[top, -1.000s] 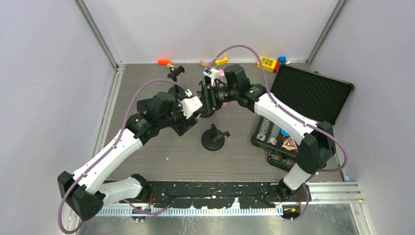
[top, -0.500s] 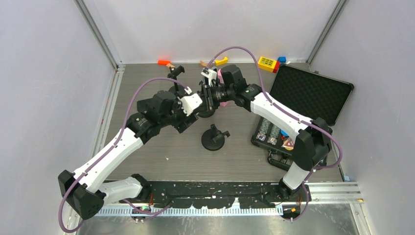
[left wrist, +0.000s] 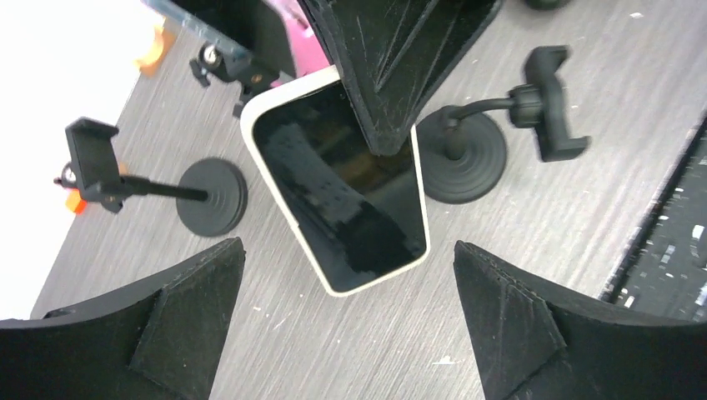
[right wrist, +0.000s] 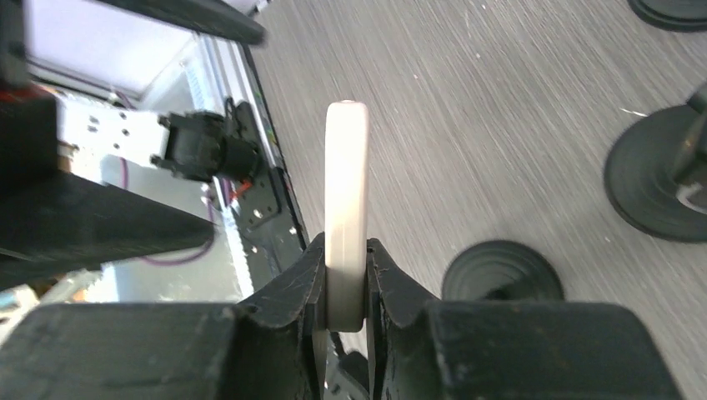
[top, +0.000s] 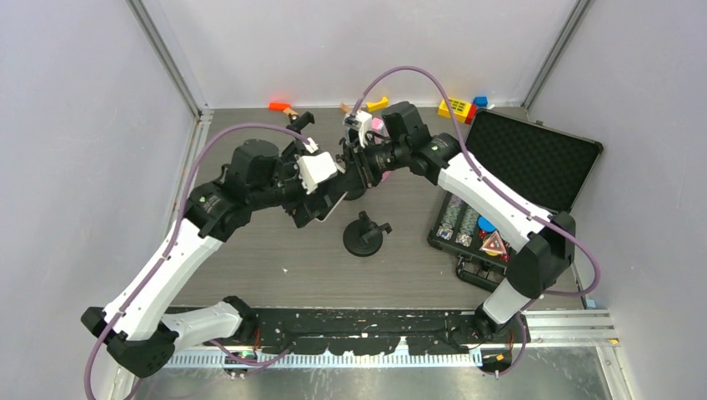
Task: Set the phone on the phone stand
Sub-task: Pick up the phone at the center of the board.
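The phone (left wrist: 338, 183), white-edged with a dark screen, hangs above the table. My right gripper (right wrist: 346, 243) is shut on it, and its fingers (left wrist: 375, 83) pinch the top end. Seen edge-on, the phone (right wrist: 346, 183) stands straight between those fingers. My left gripper (left wrist: 348, 250) is open, its fingers wide on either side of the phone's lower end and not touching it. In the top view the left gripper (top: 313, 208) sits left of the right gripper (top: 357, 169). Black phone stands with round bases stand on the table: one (top: 364, 236) in front, two (top: 300, 125) behind.
Below the phone, two stands (left wrist: 213, 196) (left wrist: 463, 158) flank it, each with a clamp head. An open black case (top: 529, 158) and a tray of small parts (top: 471, 233) lie at the right. Coloured toy blocks (top: 457, 107) line the back wall.
The right gripper has shut on the phone. The left gripper has opened wide, let go of it and moved up.
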Available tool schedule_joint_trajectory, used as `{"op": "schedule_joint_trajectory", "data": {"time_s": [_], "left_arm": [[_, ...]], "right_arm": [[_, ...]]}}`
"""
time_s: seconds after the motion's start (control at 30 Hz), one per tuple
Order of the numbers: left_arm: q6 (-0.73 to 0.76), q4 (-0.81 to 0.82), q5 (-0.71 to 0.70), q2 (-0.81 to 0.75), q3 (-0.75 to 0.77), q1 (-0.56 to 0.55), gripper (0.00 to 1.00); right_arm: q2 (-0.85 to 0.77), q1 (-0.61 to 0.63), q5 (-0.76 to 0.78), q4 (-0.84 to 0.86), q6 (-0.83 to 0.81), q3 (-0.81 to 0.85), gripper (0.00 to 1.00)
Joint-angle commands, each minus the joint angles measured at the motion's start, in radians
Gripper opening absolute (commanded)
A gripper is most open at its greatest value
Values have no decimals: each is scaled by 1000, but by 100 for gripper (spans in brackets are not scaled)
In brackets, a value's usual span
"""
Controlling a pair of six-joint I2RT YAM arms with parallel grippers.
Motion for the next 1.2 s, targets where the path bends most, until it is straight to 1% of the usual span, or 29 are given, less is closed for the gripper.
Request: {"op": "schedule_joint_trajectory", "data": {"time_s": [0.0, 0.17, 0.37, 0.5, 0.6, 0.7, 0.83, 1.0, 1.17], "left_arm": [[26, -157, 195, -6, 111, 14, 100], [5, -205, 329, 32, 149, 48, 100], [-45, -207, 520, 82, 175, 118, 100], [-81, -197, 661, 127, 187, 126, 98], [-103, -180, 759, 161, 191, 126, 94], [-120, -172, 828, 196, 199, 126, 88], [-139, -163, 891, 240, 196, 126, 75], [-151, -136, 937, 257, 165, 124, 60], [-157, -95, 944, 235, 114, 124, 53]], "right_arm": [[-114, -2, 15, -101, -222, 44, 0], [-192, -9, -40, -149, -303, 8, 0], [-280, -35, -168, -178, -355, -17, 0], [-324, -54, -232, -187, -372, -26, 0], [-333, -65, -256, -186, -372, -31, 0], [-339, -72, -267, -180, -368, -38, 0], [-343, -87, -281, -152, -343, -46, 0], [-348, -98, -293, -127, -317, -54, 0], [-362, -115, -308, -92, -290, -74, 0]]}}
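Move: The pink-framed phone is already in the right fingers, its middle about 4 cm to that hand's left, 2 cm back and 3 cm below. From the wide-open left hand, the phone's middle is roughly 4 cm ahead, 5 cm right and 4 cm lower. From the right hand, the empty stand is about 4 cm back, 4 cm right and 18 cm below; the stand holding another phone is some 13 cm ahead, 2 cm right and 13 cm below. The phone stays pinched in the right hand, which carries it about 7 cm back and 7 cm right while lifting it 6 cm, turning it slightly counter-clockwise. The left hand, first rising a little and then dipping, follows about 7 cm back and 7 cm right, rolls and swings clockwise by some 50 degrees in all, and half closes its fingers around the phone's free edge; a left-hand grip isn't yet visible. ##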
